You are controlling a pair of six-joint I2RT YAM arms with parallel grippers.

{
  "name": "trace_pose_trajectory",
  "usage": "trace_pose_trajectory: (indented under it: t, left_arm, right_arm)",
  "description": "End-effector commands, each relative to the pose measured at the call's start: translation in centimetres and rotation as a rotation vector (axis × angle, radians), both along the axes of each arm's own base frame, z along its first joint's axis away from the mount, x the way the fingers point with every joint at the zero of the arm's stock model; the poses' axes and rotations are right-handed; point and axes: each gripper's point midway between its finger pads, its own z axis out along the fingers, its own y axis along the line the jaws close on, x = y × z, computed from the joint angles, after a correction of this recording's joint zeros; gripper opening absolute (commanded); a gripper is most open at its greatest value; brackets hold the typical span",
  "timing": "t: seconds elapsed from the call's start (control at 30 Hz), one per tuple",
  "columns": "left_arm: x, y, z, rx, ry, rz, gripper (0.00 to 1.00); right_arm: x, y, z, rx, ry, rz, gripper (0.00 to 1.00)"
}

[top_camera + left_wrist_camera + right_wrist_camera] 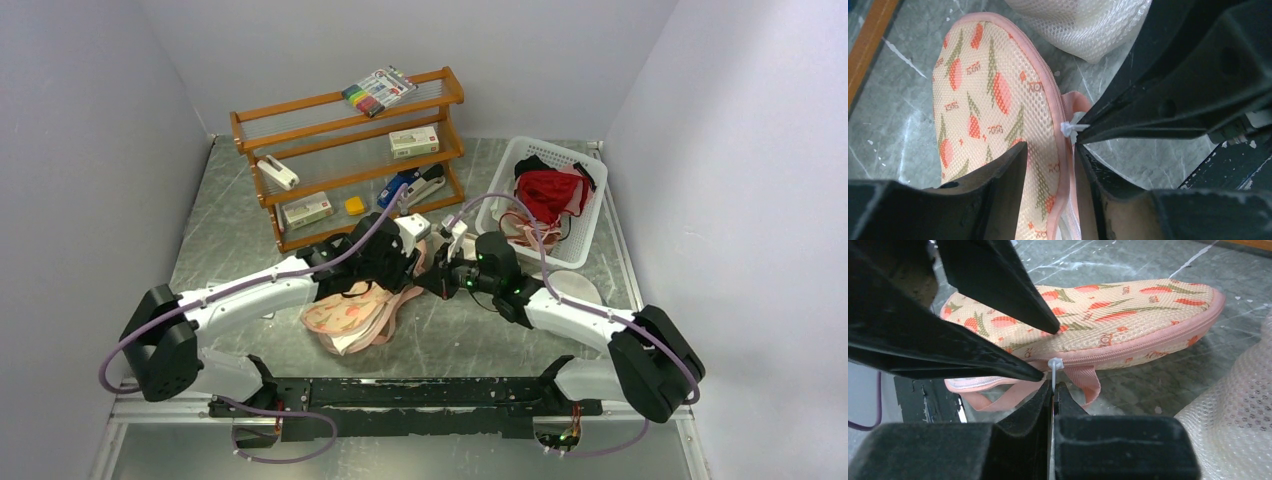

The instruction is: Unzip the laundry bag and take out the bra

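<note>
The laundry bag [350, 315], a peach case with a red-orange floral print, lies at the table's middle; its mesh face [983, 100] and pink-edged side [1128, 315] show close up. My left gripper [1050, 147] is open and straddles the bag's pink rim, its fingers apart from the fabric. A white zip tie [1055, 363] hangs from the zip slider beside a pink ribbon loop [1083, 380]. My right gripper [1053, 386] is shut on that tie, right beside the left fingers [998, 280]. In the top view both grippers [425, 268] meet at the bag's right end. The bra is hidden.
A cream mesh cone-shaped object [1083, 25] lies just beyond the bag, on the right-arm side [1238, 430]. A wooden shelf [350, 160] with small boxes, a stapler and markers stands at the back. A white basket [590, 215] holding a red garment [550, 190] sits back right.
</note>
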Motion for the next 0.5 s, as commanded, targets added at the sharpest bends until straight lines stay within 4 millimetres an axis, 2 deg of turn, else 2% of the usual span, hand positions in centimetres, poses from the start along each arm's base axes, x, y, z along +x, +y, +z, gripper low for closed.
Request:
trace_pose_trajectory:
  t: [0.0,0.13,0.23,0.33,0.47]
  left_arm:
    - [0.5,-2.2,1.6,-0.057,-0.025,-0.069,0.48]
    - [0.2,-2.3,0.8,-0.044,0.003,-0.077,0.37]
    - [-0.2,-1.9,0.1,-0.033,0.020,-0.078,0.26]
    - [-0.4,-1.1,-0.5,0.001,0.026,-0.070,0.15]
    - [-0.7,-0.1,-1.1,0.049,0.033,-0.068,0.09]
  right_arm:
    - [-0.7,0.6,1.4,0.052,-0.032,0.031,0.00]
    - [-0.4,0.4,1.3,0.039,-0.037,0.017,0.00]
    - [0.1,0.2,0.8,0.014,-0.036,-0.009,0.00]
    - [1.3,-0.5,0.1,-0.028,-0.030,-0.082,0.00]
    - [3.2,-1.8,-1.1,-0.090,-0.014,-0.183,0.00]
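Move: The laundry bag's zip edge runs between the left gripper's open fingers, its spot to pinch about 1 cm to the right and 1 cm below. The zip slider sits 2 cm ahead of the left hand, 1 cm right and 1 cm down; from the right hand, it is about 2 cm left, 1 cm ahead and slightly below. The bag's open end hangs some 13 cm left and 8 cm back of the left hand, and the white mesh bag lies roughly 13 cm right and 7 cm ahead of it. Lower the left gripper about 1 cm, easing it nearly as far to the right onto the laundry bag's zip edge, and close its half-open fingers to pinch the edge just behind the slider. Keep the right fingers shut on the white zip pull and nearly in place; let that hand drift back slightly, then start down and forward by about 1 cm. ##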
